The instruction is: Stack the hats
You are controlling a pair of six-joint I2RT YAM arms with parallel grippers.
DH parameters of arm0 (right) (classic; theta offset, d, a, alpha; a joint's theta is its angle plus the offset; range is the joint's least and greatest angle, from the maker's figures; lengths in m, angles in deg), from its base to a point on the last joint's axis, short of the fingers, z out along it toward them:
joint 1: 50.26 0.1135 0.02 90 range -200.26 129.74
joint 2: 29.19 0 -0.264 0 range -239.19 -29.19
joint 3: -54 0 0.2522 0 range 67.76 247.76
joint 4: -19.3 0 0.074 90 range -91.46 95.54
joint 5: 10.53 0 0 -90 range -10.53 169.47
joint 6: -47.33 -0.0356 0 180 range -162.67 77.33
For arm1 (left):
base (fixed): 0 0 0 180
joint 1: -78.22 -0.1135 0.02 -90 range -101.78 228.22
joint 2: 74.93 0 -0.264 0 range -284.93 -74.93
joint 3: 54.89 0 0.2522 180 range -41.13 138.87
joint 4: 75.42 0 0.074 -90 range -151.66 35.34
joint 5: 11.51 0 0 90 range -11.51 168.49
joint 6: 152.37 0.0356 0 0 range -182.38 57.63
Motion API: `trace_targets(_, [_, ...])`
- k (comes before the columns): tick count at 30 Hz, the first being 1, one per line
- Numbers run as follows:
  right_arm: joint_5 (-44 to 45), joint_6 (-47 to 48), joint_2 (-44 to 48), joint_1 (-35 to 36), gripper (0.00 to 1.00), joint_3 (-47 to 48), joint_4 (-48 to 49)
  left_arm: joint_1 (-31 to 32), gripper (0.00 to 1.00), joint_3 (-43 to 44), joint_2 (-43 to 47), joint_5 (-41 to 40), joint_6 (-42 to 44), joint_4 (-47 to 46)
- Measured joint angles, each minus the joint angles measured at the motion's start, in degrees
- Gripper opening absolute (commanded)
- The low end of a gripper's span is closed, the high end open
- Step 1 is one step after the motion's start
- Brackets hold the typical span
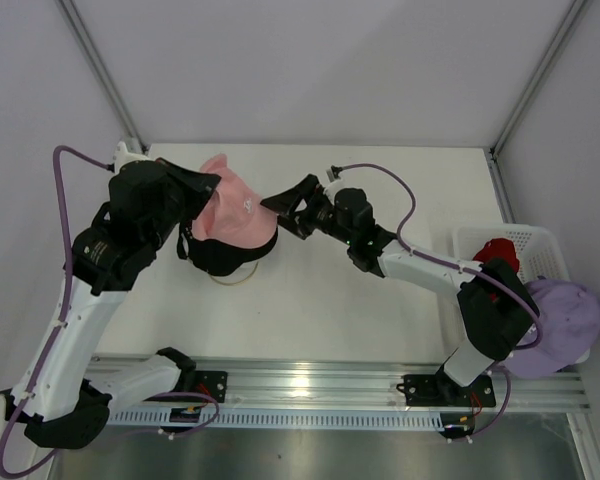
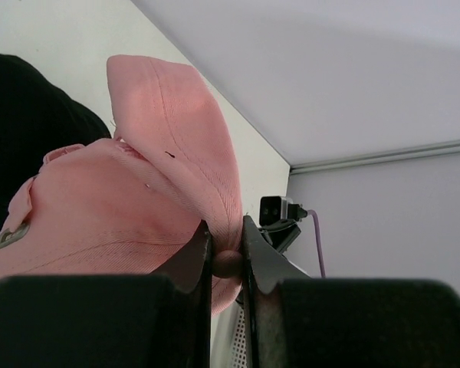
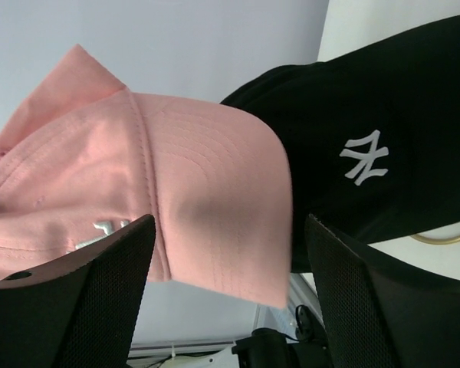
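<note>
A pink hat (image 1: pixel 232 208) rests on top of a black hat with a white logo (image 1: pixel 223 257) at the table's centre left. My left gripper (image 1: pixel 206 192) is shut on the pink hat's crown, at its top button. In the left wrist view the fabric (image 2: pixel 138 207) is pinched between the fingertips of that gripper (image 2: pixel 226 249). My right gripper (image 1: pixel 281 211) is open at the pink brim. In the right wrist view the brim (image 3: pixel 215 207) lies between the wide fingers of that gripper (image 3: pixel 230 257) with gaps on both sides, and the black hat (image 3: pixel 383 123) sits behind it.
A gold wire stand (image 3: pixel 445 237) shows under the black hat. A white mesh basket (image 1: pixel 530 240) at the right edge holds a red hat (image 1: pixel 497 252). A lavender hat (image 1: pixel 565 320) lies just in front of it, partly behind the right arm.
</note>
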Motion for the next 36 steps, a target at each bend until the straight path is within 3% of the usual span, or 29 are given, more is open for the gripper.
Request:
trace_targets(4, [-0.5, -1.1, -1.4, 1.0, 0.7, 0.0, 2.9, 0.1, 0.01, -1.3, 0.2, 0.7, -0.8, -0.1])
trace_targets(7, [-1.1, -1.4, -2.1, 1.2, 0.46, -0.4, 3.8, 0.1, 0.01, -1.4, 0.2, 0.7, -0.9, -0.4])
trace_targets(8, [-1.3, -1.6, -2.3, 1.2, 0.26, -0.4, 3.9, 0.1, 0.01, -1.4, 0.3, 0.7, -0.9, -0.6])
trace_targets(11, [-1.9, -2.2, -2.3, 0.9, 0.0, -0.2, 5.1, 0.1, 0.01, -1.4, 0.5, 0.3, -0.1, 0.7])
trace_targets(23, [-9.7, 5.6, -1.0, -7.3, 0.0, 8.7, -4.9, 0.1, 0.01, 2.3, -4.2, -1.3, 14.2, 10.8])
trace_targets(29, [-20.5, 8.0, -7.8, -12.3, 0.0, 14.8, -7.5, 0.2, 0.01, 1.7, -3.9, -1.6, 16.9, 12.1])
trace_targets(36, [-26.8, 9.7, -13.4, -13.0, 0.0, 17.2, -13.0, 0.7, 0.01, -0.6, -3.2, -2.9, 17.8, 14.9])
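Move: The left hand already grips the back of the pink hat and hangs it over the black hat on its wire stand, whose middle is straight below, level fore and aft, some 20 cm down; the pink hat's middle is about 3 cm to the right and 9 cm below. From the open right hand, the pink brim is about 5 cm to the left, level ahead and in height; the black hat is about 11 cm left, 1 cm back and 8 cm below. The right hand eases about a centimetre left as its fingers close and pinch the edge of the pink brim, then lifts some 4 cm and swings it forward and to the right, turning counter-clockwise and finally sinking below where it began. Keeping its grip on the back of the pink hat, the left hand lowers it about 8 cm towards the black hat, drifting slightly left and back while it rolls left side up and tips its fingers down, some 30 degrees in all. ##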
